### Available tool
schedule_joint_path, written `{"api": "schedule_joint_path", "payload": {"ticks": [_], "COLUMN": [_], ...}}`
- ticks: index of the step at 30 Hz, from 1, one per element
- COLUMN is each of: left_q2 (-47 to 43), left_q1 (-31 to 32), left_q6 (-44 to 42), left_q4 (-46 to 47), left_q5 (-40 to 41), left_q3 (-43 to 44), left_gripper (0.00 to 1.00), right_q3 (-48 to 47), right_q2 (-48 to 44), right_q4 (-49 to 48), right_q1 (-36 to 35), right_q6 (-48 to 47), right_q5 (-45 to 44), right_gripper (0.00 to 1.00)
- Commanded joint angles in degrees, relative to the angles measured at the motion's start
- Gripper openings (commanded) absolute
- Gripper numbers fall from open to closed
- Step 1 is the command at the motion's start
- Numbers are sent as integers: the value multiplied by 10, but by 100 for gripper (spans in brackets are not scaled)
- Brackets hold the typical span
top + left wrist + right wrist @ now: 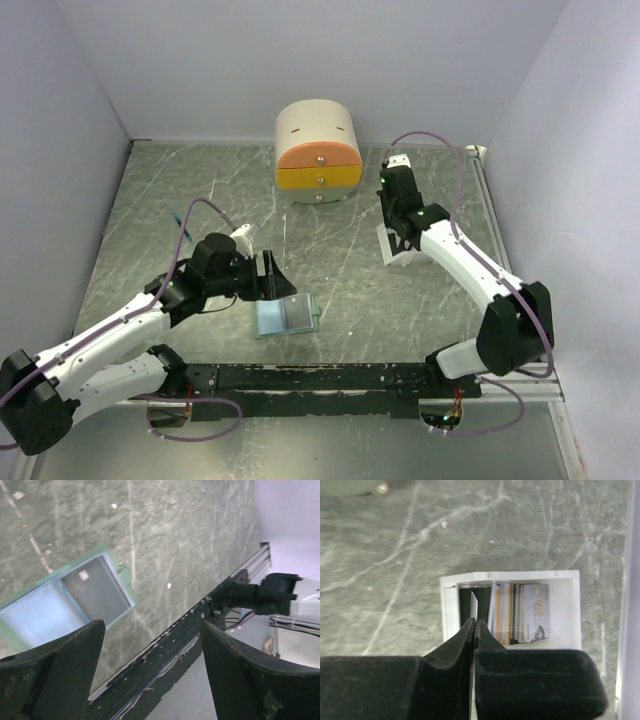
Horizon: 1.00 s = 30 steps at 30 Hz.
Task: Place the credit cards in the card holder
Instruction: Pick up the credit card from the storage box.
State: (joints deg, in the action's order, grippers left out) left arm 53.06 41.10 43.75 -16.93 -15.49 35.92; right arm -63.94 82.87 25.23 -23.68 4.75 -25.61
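The card holder (287, 316) lies open and flat near the table's front edge, its pale blue pockets up. In the left wrist view the card holder (45, 615) has a dark card (97, 592) in one pocket. My left gripper (268, 275) hovers just left of and above it, jaws wide open and empty (152, 627). My right gripper (404, 240) is over the white tray (390, 258), shut (474, 622) on one thin credit card (474, 605) seen edge-on. Several more credit cards (520, 612) stand in the tray (565, 610).
A round cream-and-orange drawer box (318, 152) stands at the back centre. The black base rail (320, 378) runs along the near edge and shows in the left wrist view (165, 645). Walls close in the table on the left, back and right.
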Motion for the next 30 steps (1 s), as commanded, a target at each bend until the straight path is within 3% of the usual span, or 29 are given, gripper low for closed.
{"api": "schedule_joint_path", "payload": {"ticks": [1,7,15,22,26,30], "left_q2": [15,13,24,13,-20,-22], "left_q1": [3,2,2,2,3,2], "left_q6": [54,108,181,202,226,234], "left_q4": [102,156,271,323,404,448], "left_q5": [-57,-65,-100,-87,-78,-82], "left_q3": [3,6,-41,-78,-116,-125], "left_gripper": [88,87,87,90,91,87], "right_q3": [-3,32,95,184,226,271], "right_q2": [-55,-125,-190,-246,-266,-272], "right_q4": [6,-41,-135,-268,-332,-414], "right_q1": [-8,-28,-118,-128,-128,-134], "right_q6": [40,107,208,332,394,462], "right_q5": [87,211,278,379,419,455], "right_gripper": [0,0,0,0,0,0]}}
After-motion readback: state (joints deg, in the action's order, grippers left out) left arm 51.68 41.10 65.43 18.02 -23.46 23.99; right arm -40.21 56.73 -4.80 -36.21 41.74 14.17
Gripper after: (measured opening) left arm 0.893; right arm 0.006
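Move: My right hand still grips the VIP card, its middle some 4 cm below and 1 cm ahead of my fingertips. My open left gripper waits about 26 cm to that hand's left and 20 cm back, nearly level; the storage box is 6 cm right, 1 ahead, 13 below. From my left hand, the card lies roughly 21 cm ahead, 26 right, 3 below, and the card holder 1 back, 2 left, 15 below. Away from above the storage box I swing the gripped VIP card towards my left hand, about 18 cm left and 13 cm back while rising 8, right fingers staying shut. On the way my right wrist rolls over some 60 degrees, left side up, and turns counter-clockwise. My left hand, jaws kept wide, comes about 4 cm right and 5 cm up to meet it, tipping its fingers up towards level. ##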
